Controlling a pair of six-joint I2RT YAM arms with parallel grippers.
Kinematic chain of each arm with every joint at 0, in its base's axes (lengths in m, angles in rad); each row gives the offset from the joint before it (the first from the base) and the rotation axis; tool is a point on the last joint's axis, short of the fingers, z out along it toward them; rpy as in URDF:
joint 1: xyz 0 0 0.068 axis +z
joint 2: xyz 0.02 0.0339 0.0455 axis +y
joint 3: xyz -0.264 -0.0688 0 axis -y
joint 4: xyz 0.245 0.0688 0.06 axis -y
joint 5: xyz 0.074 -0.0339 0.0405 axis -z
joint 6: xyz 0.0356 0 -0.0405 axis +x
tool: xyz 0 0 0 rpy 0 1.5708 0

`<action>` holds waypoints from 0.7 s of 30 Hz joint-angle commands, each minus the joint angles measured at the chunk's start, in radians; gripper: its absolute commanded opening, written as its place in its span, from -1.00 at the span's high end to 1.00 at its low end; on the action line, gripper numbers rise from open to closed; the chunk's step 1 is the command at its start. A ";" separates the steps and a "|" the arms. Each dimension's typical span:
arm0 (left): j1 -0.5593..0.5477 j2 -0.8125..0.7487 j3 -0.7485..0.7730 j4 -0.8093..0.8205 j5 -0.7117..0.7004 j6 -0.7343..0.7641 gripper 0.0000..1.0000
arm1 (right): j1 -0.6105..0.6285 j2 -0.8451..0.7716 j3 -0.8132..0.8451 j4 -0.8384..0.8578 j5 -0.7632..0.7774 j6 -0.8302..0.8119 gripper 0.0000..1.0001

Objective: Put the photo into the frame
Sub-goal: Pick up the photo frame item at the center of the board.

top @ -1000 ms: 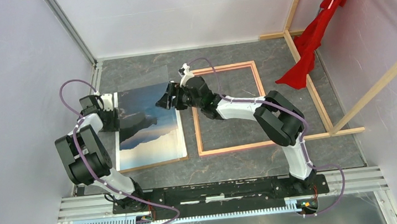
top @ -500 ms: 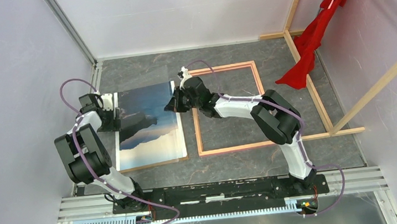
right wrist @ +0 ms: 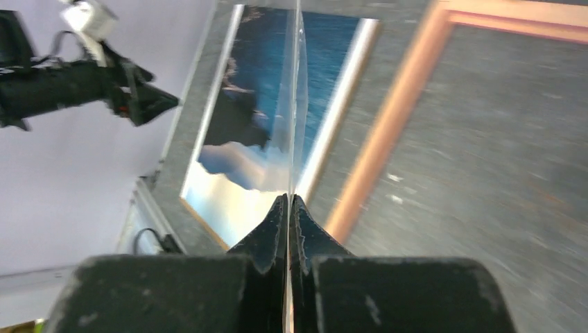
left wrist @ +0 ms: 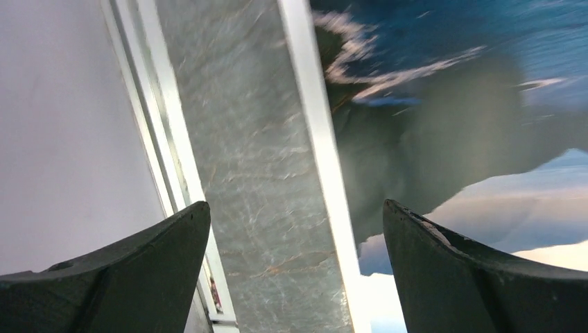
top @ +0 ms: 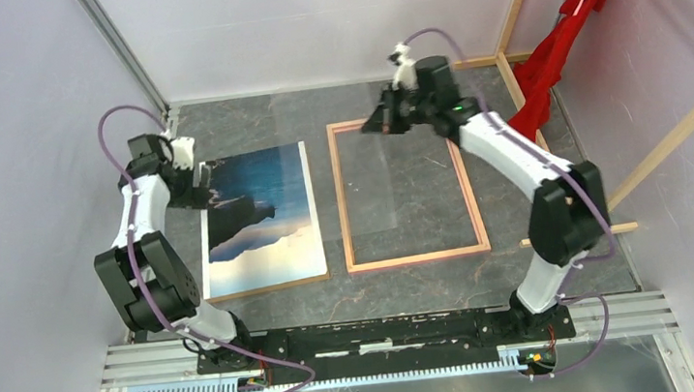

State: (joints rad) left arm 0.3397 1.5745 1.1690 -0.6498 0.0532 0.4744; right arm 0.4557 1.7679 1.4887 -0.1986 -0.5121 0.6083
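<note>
The photo, a seascape print, lies flat on the grey table, left of the frame, which lies flat showing pale tan wood. My right gripper is above the frame's far left corner, shut on the edge of a clear thin sheet that hangs over the frame. In the right wrist view the jaws pinch that sheet edge-on, with the photo and the frame below. My left gripper is open and empty at the photo's left edge; in its wrist view the photo lies below the right finger.
A red cloth hangs on bare wooden beams at the right. White walls close in the left, far and right sides. An aluminium rail carrying the arm bases runs along the near edge.
My right gripper has moved right and farther back from the photo's far right corner, carrying the clear sheet over the frame. My left gripper has drawn back slightly from the photo.
</note>
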 commanded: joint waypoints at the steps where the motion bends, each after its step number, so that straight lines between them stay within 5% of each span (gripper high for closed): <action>1: -0.147 -0.045 0.062 -0.092 -0.004 -0.005 -1.00 | -0.101 -0.103 -0.114 -0.269 0.005 -0.256 1.00; 10: -0.461 0.015 0.149 -0.108 -0.005 -0.117 -1.00 | -0.123 -0.139 -0.128 -0.521 0.466 -0.408 1.00; 21: -0.647 0.212 0.285 -0.081 0.095 -0.204 -1.00 | -0.145 -0.192 -0.047 -0.618 0.573 -0.430 1.00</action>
State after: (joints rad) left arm -0.2489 1.7294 1.3960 -0.7490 0.0959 0.3393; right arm 0.3279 1.5860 1.3926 -0.7879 -0.0170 0.2169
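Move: The right hand already pinches the clear sheet, which trails off to its left. The middle of the frame, where the sheet is going, lies about 7 cm to its right, 7 cm back and 22 cm below; the photo's middle is some 30 cm left and 10 cm back. From the empty left hand the photo's middle is 16 cm right and 3 cm back, the frame's about 52 cm right and level; both are 9 cm below. Right hand carries the sheet 18 cm right and lower over the frame; left sweeps right above the photo. ##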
